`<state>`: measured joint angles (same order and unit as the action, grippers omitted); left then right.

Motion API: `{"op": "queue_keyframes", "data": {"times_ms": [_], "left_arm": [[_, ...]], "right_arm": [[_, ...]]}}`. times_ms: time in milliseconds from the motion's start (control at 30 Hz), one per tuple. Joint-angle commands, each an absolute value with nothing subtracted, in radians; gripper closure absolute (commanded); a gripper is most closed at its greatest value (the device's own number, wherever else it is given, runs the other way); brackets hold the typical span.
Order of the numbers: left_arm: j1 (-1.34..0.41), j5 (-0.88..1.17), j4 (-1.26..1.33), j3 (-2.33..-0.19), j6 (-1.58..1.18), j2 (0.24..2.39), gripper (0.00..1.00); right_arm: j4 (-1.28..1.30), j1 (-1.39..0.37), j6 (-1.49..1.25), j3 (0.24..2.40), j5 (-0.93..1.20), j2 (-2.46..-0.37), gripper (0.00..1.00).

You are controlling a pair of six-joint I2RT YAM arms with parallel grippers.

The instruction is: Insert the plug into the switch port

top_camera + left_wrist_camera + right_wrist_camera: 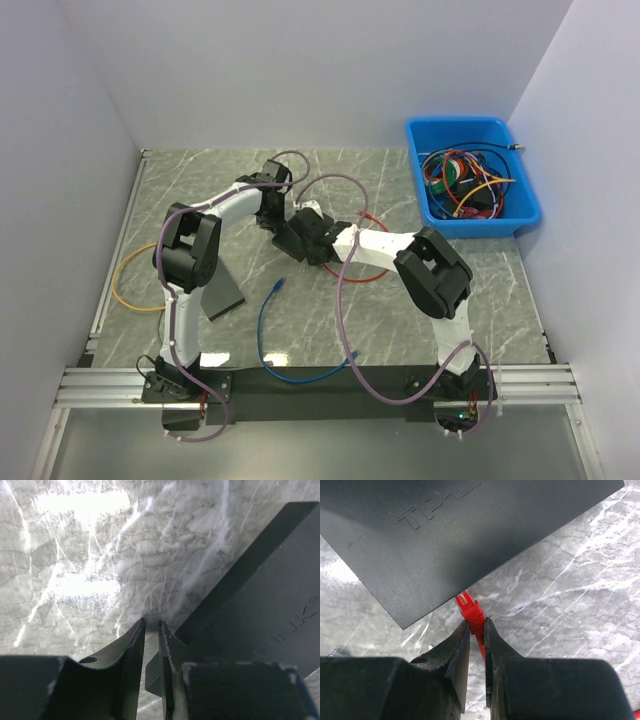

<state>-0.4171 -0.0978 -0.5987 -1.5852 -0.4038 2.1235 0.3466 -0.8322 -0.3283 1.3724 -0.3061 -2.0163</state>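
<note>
The black switch (445,535) fills the top of the right wrist view, with raised lettering on its lid. My right gripper (476,621) is shut on the ribbed boot of the red plug (472,611). The plug's tip meets the switch's near edge and is partly hidden under it. In the top view the switch (288,242) lies mid-table between both grippers, and the red cable (372,222) loops to the right. My left gripper (151,622) has its jaws nearly together with nothing between them. It stands at the switch's left corner (270,610).
A blue bin (520,215) of tangled cables stands at the back right. A blue cable (268,335) lies at the front middle and a yellow cable (125,285) at the left. A dark grey slab (225,290) lies by the left arm.
</note>
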Motion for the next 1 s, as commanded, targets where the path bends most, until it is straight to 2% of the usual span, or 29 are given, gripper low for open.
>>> {"op": "queue_keyframes", "data": {"times_ms": [0,200,567,667,700,733,800,933,967], "left_arm": [[-0.500,0.058,-0.747,-1.543,-0.414,2.175,0.75],[-0.500,0.037,-0.756,-1.557,-0.410,2.190,0.74],[-0.492,0.008,-0.758,-1.552,-0.410,2.181,0.69],[-0.488,0.003,-0.758,-1.551,-0.414,2.174,0.66],[-0.486,0.003,-0.758,-1.549,-0.419,2.171,0.65],[-0.485,0.003,-0.758,-1.551,-0.422,2.169,0.62],[-0.479,0.003,-0.756,-1.549,-0.429,2.160,0.60],[-0.463,-0.032,-0.752,-1.540,-0.439,2.131,0.40],[-0.459,-0.038,-0.741,-1.537,-0.439,2.123,0.39]], "right_arm": [[0.029,-0.831,-0.374,1.445,-0.313,-2.005,1.00],[-0.052,-0.903,-0.417,1.299,-0.276,-1.960,1.00],[-0.008,-1.008,-0.465,1.279,-0.348,-1.948,1.00],[0.021,-1.009,-0.463,1.279,-0.386,-1.936,0.83],[0.031,-1.011,-0.462,1.284,-0.399,-1.931,0.68],[0.055,-1.011,-0.460,1.288,-0.429,-1.930,0.62],[0.078,-1.017,-0.456,1.307,-0.451,-1.924,0.55],[0.133,-1.029,-0.434,1.331,-0.497,-1.890,0.51],[0.141,-1.032,-0.436,1.333,-0.517,-1.881,0.51]]}}
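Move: The switch, its port edge already meeting the red plug in the right fingers, has its middle about 6 cm ahead of and 2 cm left of the right hand, nearly level. From that hand the blue plug lies some 9 cm left and 6 cm back, and the red cable's free end roughly 10 cm right and 9 cm ahead. The left hand, at the switch's rear-left corner, has the switch's middle about 7 cm to its right, neither ahead nor back. The switch, with the red plug at its port, goes along as the right hand keeps its pinch and draws back and left about 9 cm towards the blue plug; then its fingers open, let go of the plug and rise 1 cm. The left hand, its finger beside the switch's rear edge, first all but stays, then eases back and right about 2 cm as its fingers spread. ##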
